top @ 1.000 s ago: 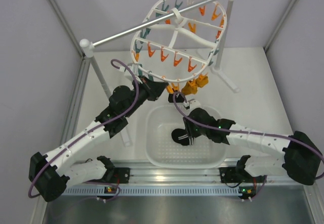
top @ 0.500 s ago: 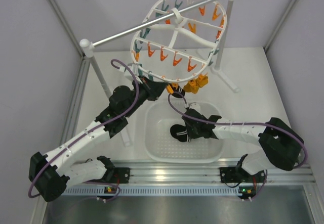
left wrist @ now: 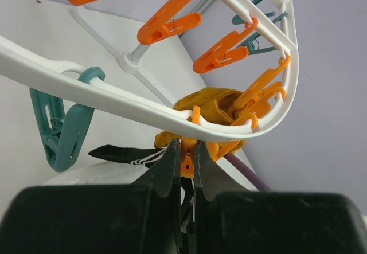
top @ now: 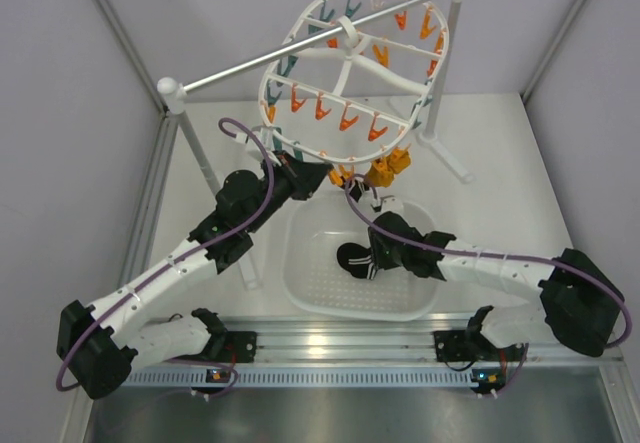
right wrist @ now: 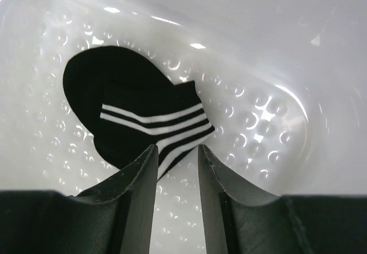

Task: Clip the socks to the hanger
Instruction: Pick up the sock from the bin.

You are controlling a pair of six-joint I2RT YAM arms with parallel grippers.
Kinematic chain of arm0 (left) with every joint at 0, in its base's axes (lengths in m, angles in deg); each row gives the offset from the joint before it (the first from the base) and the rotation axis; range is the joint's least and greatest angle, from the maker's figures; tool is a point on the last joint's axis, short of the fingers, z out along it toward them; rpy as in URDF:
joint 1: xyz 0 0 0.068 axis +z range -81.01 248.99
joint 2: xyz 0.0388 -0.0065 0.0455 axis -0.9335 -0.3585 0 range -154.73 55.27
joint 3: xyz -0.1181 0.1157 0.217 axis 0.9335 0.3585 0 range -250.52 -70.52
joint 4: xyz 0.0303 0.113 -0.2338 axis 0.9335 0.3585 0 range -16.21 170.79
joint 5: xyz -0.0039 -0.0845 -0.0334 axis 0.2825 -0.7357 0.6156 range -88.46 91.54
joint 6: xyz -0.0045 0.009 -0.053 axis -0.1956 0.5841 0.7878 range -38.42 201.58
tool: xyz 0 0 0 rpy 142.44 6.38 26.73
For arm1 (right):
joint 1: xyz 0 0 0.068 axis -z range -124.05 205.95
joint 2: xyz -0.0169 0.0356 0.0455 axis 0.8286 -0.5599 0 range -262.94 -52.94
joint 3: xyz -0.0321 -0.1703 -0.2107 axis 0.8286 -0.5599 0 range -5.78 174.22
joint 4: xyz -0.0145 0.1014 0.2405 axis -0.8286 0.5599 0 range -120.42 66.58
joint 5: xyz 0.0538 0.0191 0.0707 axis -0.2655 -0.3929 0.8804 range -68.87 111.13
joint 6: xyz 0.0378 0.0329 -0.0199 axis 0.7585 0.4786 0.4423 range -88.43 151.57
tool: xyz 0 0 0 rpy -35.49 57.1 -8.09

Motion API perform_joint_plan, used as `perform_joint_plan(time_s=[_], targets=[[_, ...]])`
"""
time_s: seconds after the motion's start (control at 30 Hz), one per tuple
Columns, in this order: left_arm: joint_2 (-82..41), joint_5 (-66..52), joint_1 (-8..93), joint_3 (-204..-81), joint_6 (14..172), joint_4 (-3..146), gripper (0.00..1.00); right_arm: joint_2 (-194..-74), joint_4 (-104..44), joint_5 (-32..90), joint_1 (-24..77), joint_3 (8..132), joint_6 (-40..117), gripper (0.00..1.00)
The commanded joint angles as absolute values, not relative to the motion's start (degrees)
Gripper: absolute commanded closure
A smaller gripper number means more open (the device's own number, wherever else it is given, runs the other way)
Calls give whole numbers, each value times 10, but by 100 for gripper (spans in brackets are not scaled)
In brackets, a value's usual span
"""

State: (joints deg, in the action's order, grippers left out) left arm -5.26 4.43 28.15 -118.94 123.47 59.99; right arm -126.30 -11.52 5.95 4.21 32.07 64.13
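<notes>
The hanger, a white oval frame with orange and teal clothespins, hangs tilted from a rod. Two mustard-orange socks are clipped at its lower rim, and they appear bunched there in the left wrist view. My left gripper is at that rim, shut on an orange clothespin. A black striped sock shows just behind its fingers. Another black sock with white stripes lies in the basket. My right gripper hovers over its cuff, open, with nothing gripped.
The white perforated basket sits between the arms, and its dimpled floor fills the right wrist view. A silver rod on two white posts carries the hanger. Grey walls enclose the table on three sides.
The right arm's elbow swung in towards the middle and back out, while its gripper stayed low over the black sock in the basket. The left arm has not moved.
</notes>
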Motion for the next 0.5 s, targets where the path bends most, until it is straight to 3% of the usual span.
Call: perform_joint_plan(time_s=[0.0,0.3,0.4,0.43,0.47], targets=[[-58,45,285,-1181,1252,582,100,-1277,-181,38,37,324,615,66],[-60,49,286,-1181,1250,587,100,-1356,-206,43,31,329,595,67],[-57,52,285,-1179,1249,588,100,-1363,-217,42,30,322,590,78],[-56,52,285,-1179,1249,589,100,-1363,-215,38,30,323,589,94],[-55,53,285,-1179,1247,590,100,-1360,-208,36,30,325,588,99]])
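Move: The black sock lies folded on the bin floor, its middle about 4 cm to the right hand's left, 1 cm ahead and 3 cm below; its striped cuff is the nearest part. Up on the hanger, another black sock hangs some 8 cm ahead, 4 cm left and 20 cm above, and a yellow sock about 10 cm ahead, 2 cm right and equally high. From the left hand, the folded sock is roughly 9 cm back, 4 cm right and 30 cm down. The right hand sinks about 3 cm, easing forward-left, and closes its half-open fingers on the folded sock's striped cuff. ##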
